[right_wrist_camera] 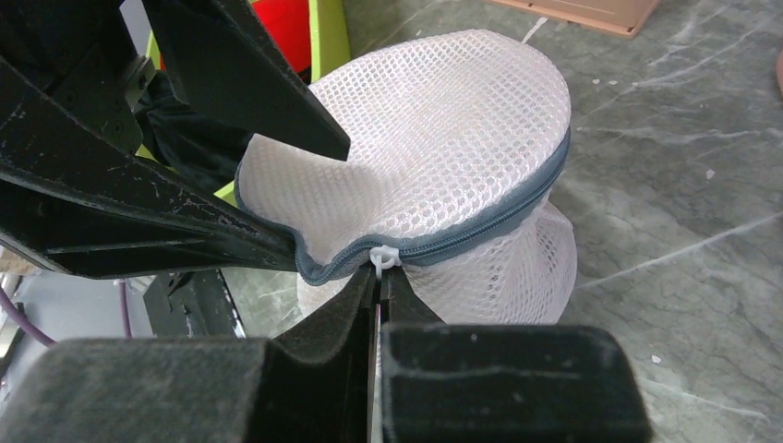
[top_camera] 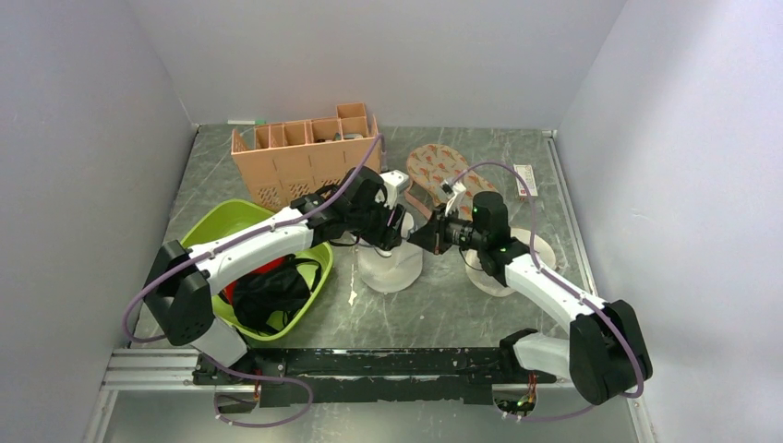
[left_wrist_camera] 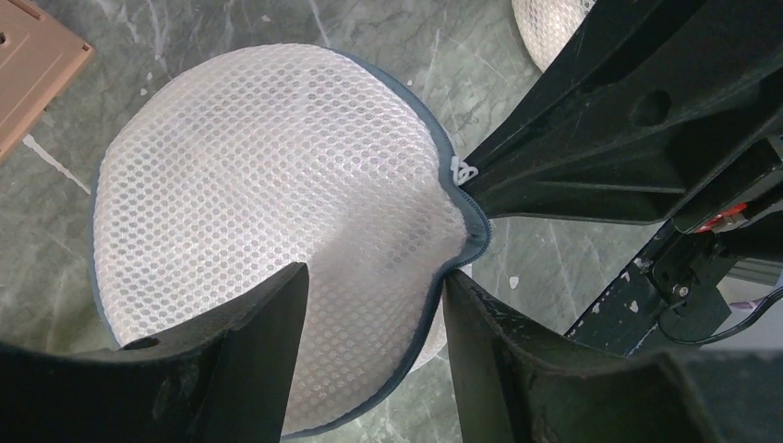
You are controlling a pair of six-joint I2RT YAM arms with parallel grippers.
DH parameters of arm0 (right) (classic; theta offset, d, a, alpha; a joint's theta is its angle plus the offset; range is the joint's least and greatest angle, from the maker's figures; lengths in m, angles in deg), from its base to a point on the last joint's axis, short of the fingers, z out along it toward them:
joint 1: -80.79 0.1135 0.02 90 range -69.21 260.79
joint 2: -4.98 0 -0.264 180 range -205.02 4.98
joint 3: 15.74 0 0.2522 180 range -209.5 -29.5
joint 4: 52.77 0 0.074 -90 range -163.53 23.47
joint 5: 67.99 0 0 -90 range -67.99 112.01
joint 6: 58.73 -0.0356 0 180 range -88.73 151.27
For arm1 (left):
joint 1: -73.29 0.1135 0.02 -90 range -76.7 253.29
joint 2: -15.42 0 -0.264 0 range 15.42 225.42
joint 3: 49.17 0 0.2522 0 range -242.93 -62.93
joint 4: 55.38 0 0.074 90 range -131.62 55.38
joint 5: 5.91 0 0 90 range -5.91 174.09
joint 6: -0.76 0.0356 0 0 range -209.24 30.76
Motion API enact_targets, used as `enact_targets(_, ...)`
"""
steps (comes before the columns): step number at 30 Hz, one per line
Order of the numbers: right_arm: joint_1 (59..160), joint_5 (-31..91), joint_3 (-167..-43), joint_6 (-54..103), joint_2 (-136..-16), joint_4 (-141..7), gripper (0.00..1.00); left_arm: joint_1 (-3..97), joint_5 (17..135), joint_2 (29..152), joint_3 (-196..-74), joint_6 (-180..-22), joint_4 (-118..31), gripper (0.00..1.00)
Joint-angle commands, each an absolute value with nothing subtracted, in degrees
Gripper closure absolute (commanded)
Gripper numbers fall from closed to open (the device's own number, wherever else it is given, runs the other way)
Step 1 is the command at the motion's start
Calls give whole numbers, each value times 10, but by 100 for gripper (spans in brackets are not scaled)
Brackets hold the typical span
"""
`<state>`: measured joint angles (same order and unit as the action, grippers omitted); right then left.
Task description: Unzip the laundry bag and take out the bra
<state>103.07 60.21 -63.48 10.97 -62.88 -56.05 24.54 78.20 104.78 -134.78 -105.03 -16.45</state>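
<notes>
The laundry bag (top_camera: 389, 269) is a white mesh drum with a grey zip round its rim, standing mid-table; it also shows in the left wrist view (left_wrist_camera: 258, 185) and the right wrist view (right_wrist_camera: 434, 120). My left gripper (top_camera: 398, 231) (left_wrist_camera: 376, 275) is part open at the bag's top edge, one finger over the mesh top and one at the rim. My right gripper (top_camera: 427, 236) (right_wrist_camera: 379, 277) is shut on the white zip pull (right_wrist_camera: 381, 257) (left_wrist_camera: 462, 169) at the rim, which is drawn out to a point. The zip looks closed to the right of the pull. The bra is hidden.
A green basin (top_camera: 214, 231) holding red and black garments (top_camera: 268, 295) sits at the left. An orange slotted basket (top_camera: 305, 157) stands at the back. A patterned flat item (top_camera: 439, 166) lies behind the grippers. Another pale round mesh bag (top_camera: 545, 251) lies under my right arm.
</notes>
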Motion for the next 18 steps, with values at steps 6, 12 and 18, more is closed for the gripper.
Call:
enact_targets(6, 1058, 620, -622, 101, -622, -523, 100, 234, 757, 1054, -1364, -1064, -190, 32)
enact_targets(12, 1062, 604, -628, 106, -625, -530, 100, 229, 785, 1047, -1366, -1057, -177, 52)
enact_targets(18, 1061, 551, -639, 132, -618, -576, 100, 230, 806, 1020, -1362, -1040, -162, 81)
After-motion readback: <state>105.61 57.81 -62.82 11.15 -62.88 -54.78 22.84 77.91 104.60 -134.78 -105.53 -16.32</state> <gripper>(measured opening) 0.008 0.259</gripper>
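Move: The stretch of zipper edge that the open left fingers straddle is only about 1 cm back and 1 cm right of the left hand point, with the zipper pull some 4 cm to the hand's right and level fore and aft. The bag's body sits about 3 cm back of the left hand, some 7 cm below; the green bin is about 26 cm left and 4 cm back. The right hand already holds the zipper pull between shut fingertips. With its fingers spread around the laundry bag's grey zipper edge, the left hand eases about 1.5 cm back and to the right, then stops and closes well down, pinching the edge just beside the zipper pull, the wrist hardly turning. The right hand keeps the zipper pull in its shut fingers and drifts about 1 cm left and slightly back, so the two hands come closer together. ##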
